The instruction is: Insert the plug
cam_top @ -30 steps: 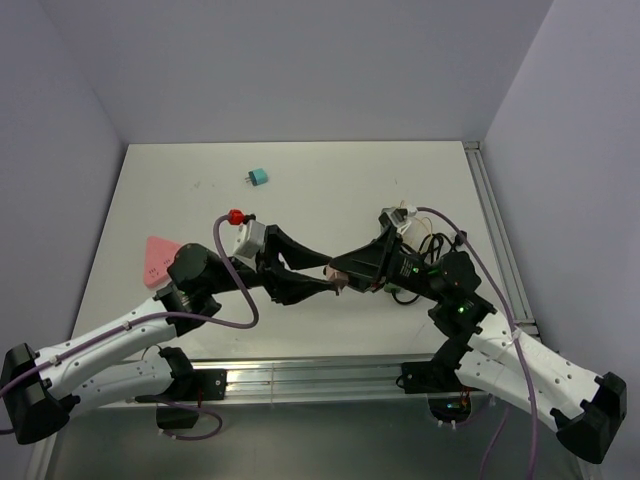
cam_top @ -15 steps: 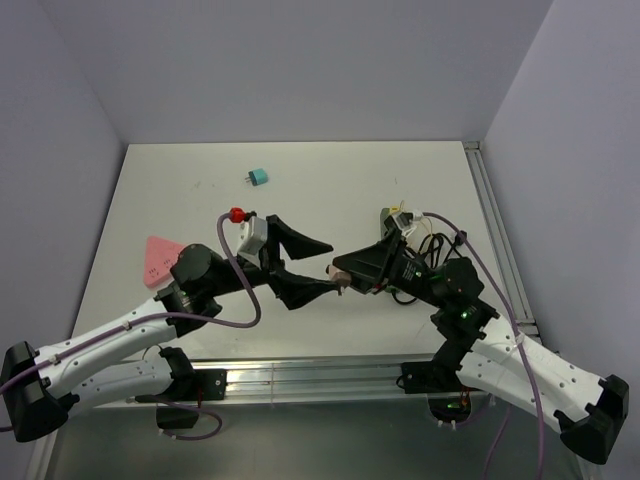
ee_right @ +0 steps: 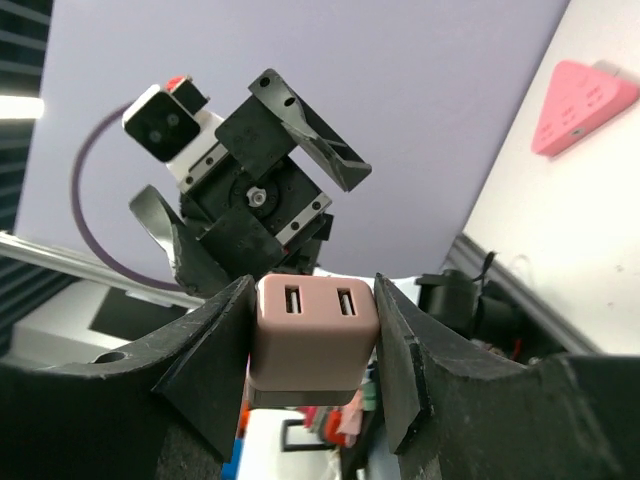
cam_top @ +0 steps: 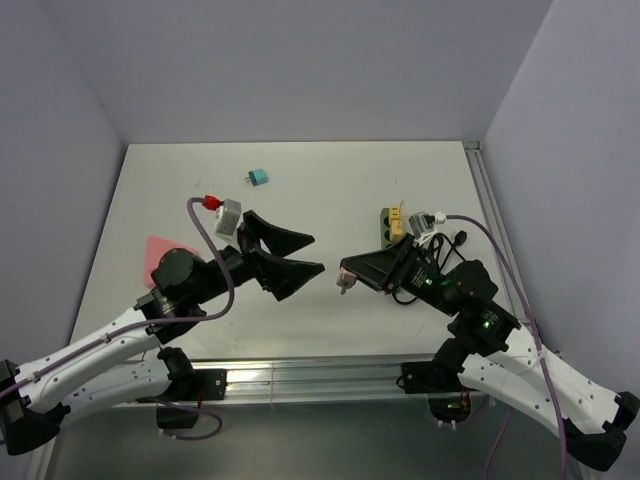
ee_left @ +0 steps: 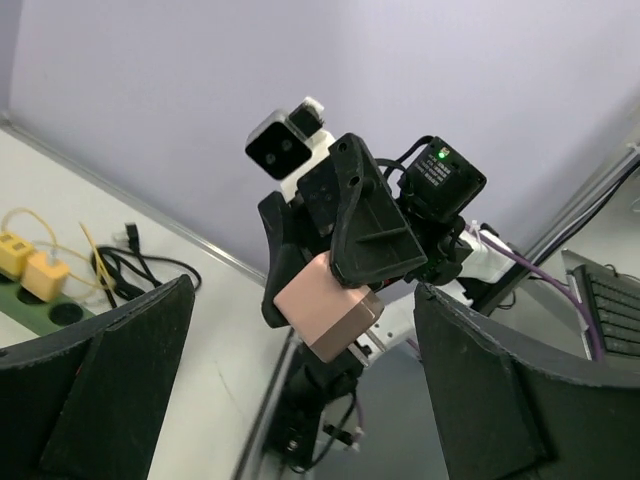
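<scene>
The plug point(cam_top: 345, 283) is a small pink cube charger with two slots on one face point(ee_right: 312, 340). My right gripper point(cam_top: 347, 275) is shut on it, one finger pressed against each side point(ee_right: 313, 290), and holds it in the air above the near middle of the table. My left gripper point(cam_top: 315, 252) stands open a short way to the left of the plug and touches nothing. In the left wrist view the plug point(ee_left: 325, 315) hangs between the wide-apart left fingers point(ee_left: 120, 370), well beyond them. A green power strip point(cam_top: 387, 226) lies at the right.
A teal plug point(cam_top: 259, 177) lies at the far middle of the table. A pink triangular socket block point(cam_top: 158, 256) lies at the left point(ee_right: 585, 105). Yellow plugs and black cables point(ee_left: 130, 265) crowd the power strip point(ee_left: 30, 305). A metal rail runs along the table's right edge point(cam_top: 495, 235).
My left gripper has opened, let go of the plug and drawn back to the left. The right gripper keeps the plug and has pulled slightly to the right.
</scene>
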{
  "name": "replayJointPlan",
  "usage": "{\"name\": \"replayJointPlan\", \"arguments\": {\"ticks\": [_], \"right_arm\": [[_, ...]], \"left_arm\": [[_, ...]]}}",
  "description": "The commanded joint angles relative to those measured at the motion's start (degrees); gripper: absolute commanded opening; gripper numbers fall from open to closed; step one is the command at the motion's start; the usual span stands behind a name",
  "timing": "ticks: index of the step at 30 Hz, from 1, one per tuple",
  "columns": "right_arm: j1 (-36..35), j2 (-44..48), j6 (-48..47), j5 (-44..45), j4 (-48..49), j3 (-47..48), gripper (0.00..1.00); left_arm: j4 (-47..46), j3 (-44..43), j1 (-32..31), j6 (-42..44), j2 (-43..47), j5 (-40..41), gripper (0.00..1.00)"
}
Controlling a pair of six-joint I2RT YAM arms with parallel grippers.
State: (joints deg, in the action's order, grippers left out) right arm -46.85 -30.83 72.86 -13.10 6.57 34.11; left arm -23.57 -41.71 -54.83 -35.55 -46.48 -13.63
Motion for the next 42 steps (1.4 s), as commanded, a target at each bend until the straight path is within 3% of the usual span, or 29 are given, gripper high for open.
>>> {"name": "replayJointPlan", "arguments": {"ticks": [1,12,27,31,42], "right_arm": [[-1.0,0.9,-4.7,2.9,0.9,1.6,0.0],[-3.8,0.3,-7.1,8.7,1.3,0.8,0.0],[-7.1,0.3,-13.4,15.9,2.1,0.6,0.0],[-8.3,0.5,-16.6,18.5,2.3,0.4,0.0],[-9.1,-1.4,-17.1,19.3,4.9,-0.8,0.0]], "left_arm": [[2.0,-2.5,0.1,-7.0,-3.3,-2.5,0.95],[-5.4,-0.3,-0.6,-14.9,-9.6,-8.0,0.93],[-3.0,-1.9,-3.1,-16.3,-11.1,-6.8,0.89],[-1.4,-2.4,-3.3,-17.6,-11.4,-6.8,0.82],[-6.2,-1.9,-3.3,-21.0,-12.5,-8.9,0.77]]}}
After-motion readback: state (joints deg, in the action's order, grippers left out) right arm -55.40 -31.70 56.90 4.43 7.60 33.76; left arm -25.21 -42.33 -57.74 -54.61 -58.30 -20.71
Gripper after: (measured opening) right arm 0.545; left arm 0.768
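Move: The right fingers still hold the pink plug just beyond their pads. From the open left hand the plug lies about 8 cm right, 3 cm back and 3 cm lower. On the table, the yellow plugs in the power strip lie some 25 cm ahead of the right hand, 12 cm right and 32 cm below; the black cable lies about 19 cm ahead, 24 cm right and 34 cm below. Left hand travels about 5 cm right and down towards the pink plug, fingers narrowing; right keeps its grip. ##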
